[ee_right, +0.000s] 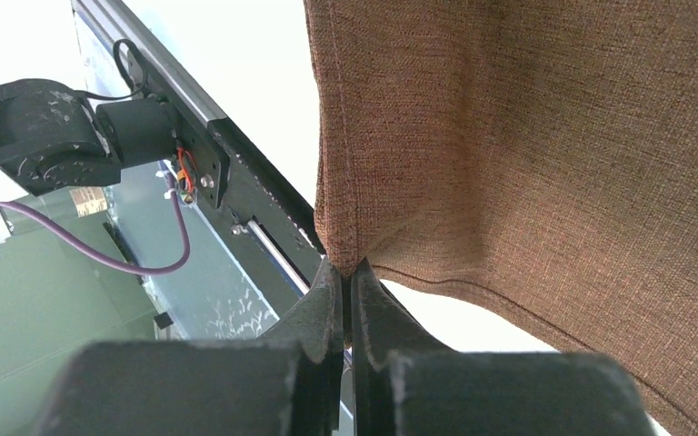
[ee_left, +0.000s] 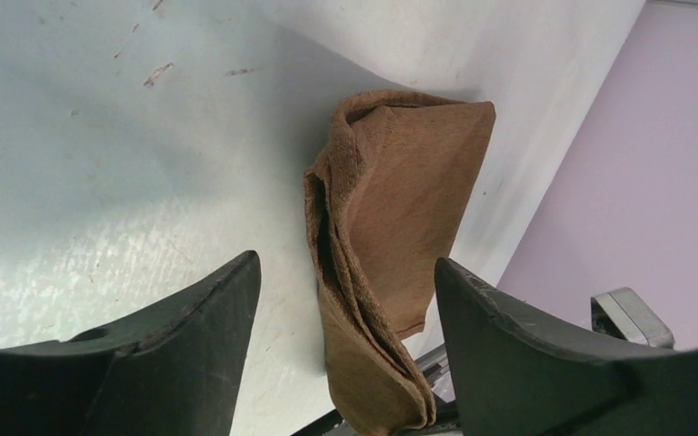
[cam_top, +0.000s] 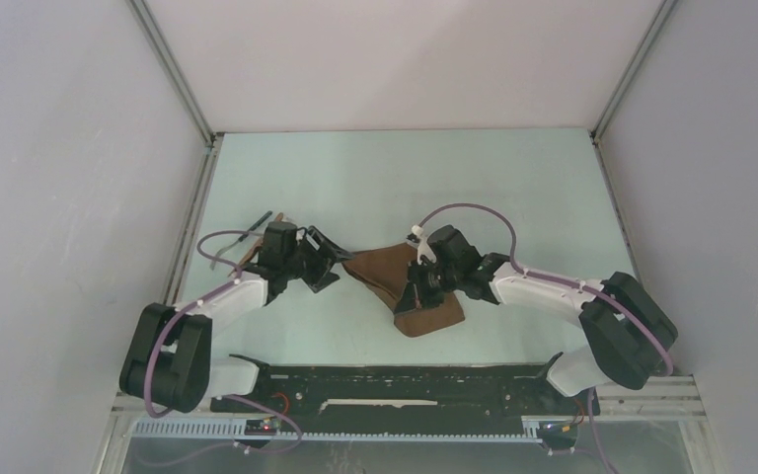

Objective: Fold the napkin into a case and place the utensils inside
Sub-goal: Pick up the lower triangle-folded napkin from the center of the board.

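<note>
The brown napkin [cam_top: 387, 269] lies folded in layers mid-table, its right part raised off the surface. My left gripper [cam_top: 341, 263] stands open at the napkin's left tip. In the left wrist view the layered fold [ee_left: 400, 200] stands on edge between the spread fingers of my left gripper [ee_left: 347, 263], touching neither. My right gripper [cam_top: 416, 286] is shut on the napkin's edge. The right wrist view shows my right gripper [ee_right: 350, 268] pinching a corner while the cloth [ee_right: 527, 136] hangs above it. Two utensils, a dark slim one [cam_top: 257, 223] and a reddish-brown one [cam_top: 247, 255], lie behind the left wrist, partly hidden.
A black rail [cam_top: 405, 380] runs along the near edge between the arm bases. Grey walls and aluminium frame posts [cam_top: 192, 212] close in the table on the left, right and back. A purple cable [cam_top: 464, 209] loops over the right wrist.
</note>
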You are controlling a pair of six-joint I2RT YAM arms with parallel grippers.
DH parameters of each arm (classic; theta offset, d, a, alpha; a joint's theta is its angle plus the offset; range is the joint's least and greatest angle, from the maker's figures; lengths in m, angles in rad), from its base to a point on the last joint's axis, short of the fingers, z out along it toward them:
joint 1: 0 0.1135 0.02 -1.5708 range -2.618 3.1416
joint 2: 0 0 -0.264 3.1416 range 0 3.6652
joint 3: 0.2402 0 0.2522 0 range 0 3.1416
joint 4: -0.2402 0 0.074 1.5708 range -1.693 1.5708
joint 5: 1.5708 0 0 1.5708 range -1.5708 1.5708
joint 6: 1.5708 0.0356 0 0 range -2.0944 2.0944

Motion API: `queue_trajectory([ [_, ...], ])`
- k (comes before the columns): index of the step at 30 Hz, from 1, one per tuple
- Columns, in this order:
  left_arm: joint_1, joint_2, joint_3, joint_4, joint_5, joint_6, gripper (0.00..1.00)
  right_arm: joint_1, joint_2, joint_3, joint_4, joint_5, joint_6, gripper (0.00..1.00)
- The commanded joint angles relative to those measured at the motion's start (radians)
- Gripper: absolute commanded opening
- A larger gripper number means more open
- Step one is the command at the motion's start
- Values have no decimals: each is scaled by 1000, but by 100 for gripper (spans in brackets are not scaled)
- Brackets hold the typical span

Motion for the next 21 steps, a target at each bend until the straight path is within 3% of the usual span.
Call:
queue_trajectory([
  [1, -11, 56, 49, 48, -23, -12, 73, -13, -38, -8, 47, -29, -19, 0],
  [10, -53, 103, 92, 52, -76, 1, 48, -19, -46, -24, 63, -38, -22, 0],
  [21, -120, 154, 194, 12, -128, 38, 9, -48, -74, -109, 99, -58, -4, 0],
])
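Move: The napkin's raised left corner is right at the left hand's open fingers, about 2 cm ahead, 2 cm to the right and 1 cm lower. The edge already pinched by the right hand lies some 9 cm back and 13 cm right; the brown knife about 5 cm ahead and 21 cm left, 3 cm lower. From the right hand, the left corner is roughly 12 cm ahead and 11 cm left. Left hand slides about 3 cm forward and right, shutting on the napkin's left corner; the right keeps its pinch. ##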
